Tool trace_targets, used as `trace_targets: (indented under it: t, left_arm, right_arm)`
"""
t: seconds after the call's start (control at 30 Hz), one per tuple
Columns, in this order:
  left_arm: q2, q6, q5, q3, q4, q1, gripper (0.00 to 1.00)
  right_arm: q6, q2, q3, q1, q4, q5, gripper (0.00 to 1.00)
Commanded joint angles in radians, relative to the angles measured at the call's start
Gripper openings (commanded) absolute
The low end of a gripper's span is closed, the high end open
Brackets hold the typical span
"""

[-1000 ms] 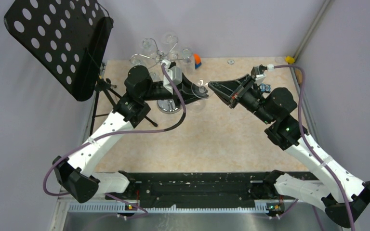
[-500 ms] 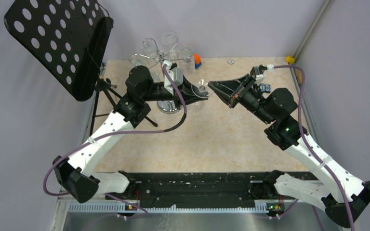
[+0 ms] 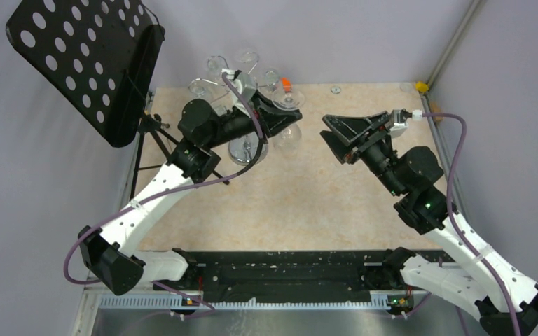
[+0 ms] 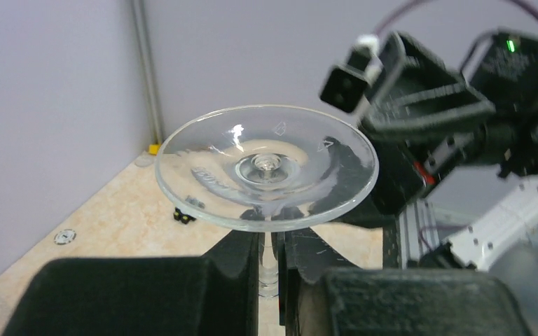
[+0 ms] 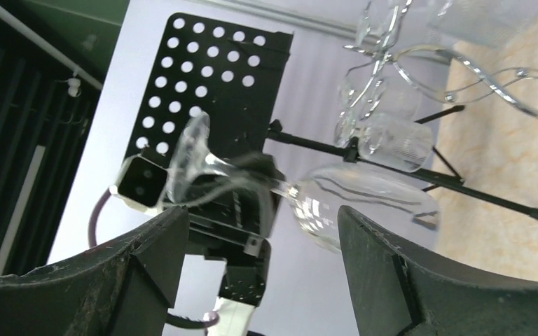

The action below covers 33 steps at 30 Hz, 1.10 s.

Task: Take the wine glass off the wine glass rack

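My left gripper (image 3: 280, 115) is shut on the stem of a clear wine glass (image 3: 289, 135), held in the air just right of the chrome wine glass rack (image 3: 232, 78). In the left wrist view the glass's round foot (image 4: 266, 168) sits above my fingers (image 4: 238, 269), which pinch the stem. The right wrist view shows the glass (image 5: 364, 203) lying sideways, clear of the rack's curled arms (image 5: 462, 73). My right gripper (image 3: 328, 129) is open and empty, a short way right of the glass, jaws wide apart in its own view (image 5: 259, 217).
Other glasses (image 3: 214, 66) hang on the rack, whose disc base (image 3: 242, 152) stands on the table. A black perforated music stand (image 3: 84, 63) on a tripod is at the far left. An orange object (image 3: 286, 84) and small bits (image 3: 335, 89) lie at the far edge.
My left gripper has lifted and turned the glass, moving it back toward the rack. My right gripper has drawn back to the right, away from the glass.
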<state>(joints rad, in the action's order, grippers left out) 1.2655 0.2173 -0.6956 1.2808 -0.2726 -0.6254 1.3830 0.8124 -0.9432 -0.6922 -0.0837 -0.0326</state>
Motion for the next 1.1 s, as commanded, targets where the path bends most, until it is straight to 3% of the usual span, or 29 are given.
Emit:
trace_targets:
  t: [0.0, 0.13, 0.27, 0.5, 0.8, 1.07]
  left_arm:
    - [-0.035, 0.237, 0.245, -0.014, -0.252, -0.004, 0.00]
    - [-0.045, 0.376, 0.394, -0.014, -0.328, -0.006, 0.00]
    - [-0.054, 0.518, 0.514, -0.016, -0.360, -0.006, 0.00]
    - [-0.059, 0.699, 0.581, -0.033, -0.407, -0.011, 0.00]
    - [-0.056, 0.754, 0.580, -0.075, -0.548, -0.023, 0.00]
    - [-0.039, 0.743, 0.529, -0.114, -0.694, -0.030, 0.00]
  right_arm:
    - [-0.070, -0.050, 0.072, -0.009, -0.061, -0.088, 0.79]
    - [-0.029, -0.039, 0.139, -0.009, -0.158, -0.025, 0.81]
    - [0.009, -0.003, 0.197, -0.010, -0.376, 0.065, 0.82]
    - [0.041, 0.066, 0.191, -0.009, -0.698, 0.164, 0.80]
    - [0.086, 0.150, 0.158, -0.010, -0.900, 0.204, 0.55]
    - [0.124, 0.221, 0.115, -0.011, -0.980, 0.233, 0.38]
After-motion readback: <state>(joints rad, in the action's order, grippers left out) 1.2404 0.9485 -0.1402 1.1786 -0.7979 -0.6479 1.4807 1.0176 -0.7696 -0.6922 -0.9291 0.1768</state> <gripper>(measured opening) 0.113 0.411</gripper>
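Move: The wine glass hangs upside down and upright from the left fingers, already shut on the stem just under its foot, with the bowl about 10 cm straight below that hand. The nearest glass still on the rack is some 9 cm ahead and 6 cm left of the left hand, 10 cm lower, and the rack's hub about 10 cm ahead, 14 cm left and 6 cm lower. From the empty, open right hand the held bowl is roughly 4 cm ahead, 7 cm left and 6 cm below. The wine glass is carried up some 10 cm and about 5 cm left by the left hand, which first swings forward and later eases partly back, rolling about 45 degrees so its fingers tip upward while keeping the stem. The right hand dips about 4 cm, then rises and goes left to the glass's mouth, tilting up and half closing around the rim; contact can't be made out. ##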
